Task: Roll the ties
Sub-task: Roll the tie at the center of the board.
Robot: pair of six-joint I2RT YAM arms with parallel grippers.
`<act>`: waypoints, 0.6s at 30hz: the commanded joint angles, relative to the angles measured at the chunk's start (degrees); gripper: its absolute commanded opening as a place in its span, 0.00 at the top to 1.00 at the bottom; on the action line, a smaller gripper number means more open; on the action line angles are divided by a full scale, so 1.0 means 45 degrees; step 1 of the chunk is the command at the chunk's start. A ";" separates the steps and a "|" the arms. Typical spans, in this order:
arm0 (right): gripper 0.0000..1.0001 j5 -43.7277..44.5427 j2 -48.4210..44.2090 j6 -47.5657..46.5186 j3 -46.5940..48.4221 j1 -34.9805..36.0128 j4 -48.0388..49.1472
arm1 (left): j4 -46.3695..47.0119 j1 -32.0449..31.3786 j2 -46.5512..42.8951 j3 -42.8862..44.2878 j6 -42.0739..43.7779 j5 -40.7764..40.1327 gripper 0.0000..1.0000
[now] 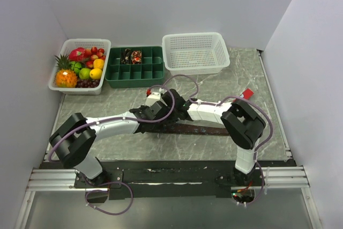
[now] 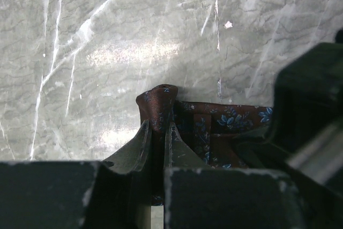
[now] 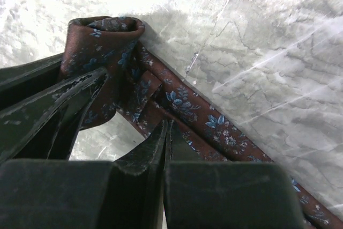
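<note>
A dark maroon tie (image 1: 198,128) with small blue flowers lies stretched along the marble table, left to right, under both arms. My left gripper (image 2: 159,124) is shut on a raised fold at the tie's left end (image 2: 156,100). In the right wrist view that fold (image 3: 104,30) curls over the left gripper's fingers (image 3: 64,97). My right gripper (image 3: 168,123) is shut, its tips resting against the tie (image 3: 214,124) just beside the fold, with nothing visible between its fingers. Two rolled ties (image 1: 132,56) sit in a green divided tray (image 1: 150,73).
A white basket of fruit (image 1: 59,84) stands at the back left and an empty white mesh basket (image 1: 195,67) at the back right. A small red bar (image 1: 247,93) lies on the table to the right. White walls close in both sides.
</note>
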 commanded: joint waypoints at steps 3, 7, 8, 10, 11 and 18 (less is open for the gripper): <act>1.00 -0.0441 0.0467 0.0338 -0.0109 -0.0215 0.0601 | -0.0363 -0.0437 0.0458 0.0647 0.0130 -0.0529 0.91; 1.00 -0.0480 0.0644 0.0318 -0.0012 -0.0235 0.0562 | -0.0518 -0.0808 0.1004 0.1211 -0.0065 -0.0724 0.74; 1.00 -0.0441 0.0683 0.0280 -0.0011 -0.0254 0.0523 | -0.0596 -0.0964 0.1238 0.1310 -0.0104 -0.0763 0.70; 1.00 -0.0441 0.0702 0.0279 -0.0011 -0.0235 0.0542 | -0.0675 -0.1082 0.1434 0.1564 -0.0221 -0.0842 0.66; 1.00 -0.0460 0.0703 0.0299 -0.0030 -0.0274 0.0562 | -0.0733 -0.1199 0.1609 0.1604 -0.0260 -0.0842 0.61; 1.00 -0.1395 0.0236 0.0514 -0.0653 -0.0819 0.1361 | -0.0015 -0.1415 0.1202 0.1138 -0.0670 -0.0511 0.50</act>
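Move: The rolled end of the tie is already pinched between the left fingers, its middle practically at that hand's point, about 1 cm lower. The tie's unrolled length runs off level to the right, its middle some 16 cm away. The green tray sits about 25 cm ahead and 8 cm left, the white basket about 30 cm ahead and 17 cm right. From the right hand the roll lies about 5 cm left and 2 cm back. The roll is released where it stands on the tie: the left fingers open from their pinch to about half wide, drifting some 1.5 cm right and rolling slightly, left side up. Beside the roll the right hand keeps its fingers shut, their tips bearing on the unrolled tie as they sink about 1 cm, tip a little steeper, then edge just under a centimetre forward and right. ##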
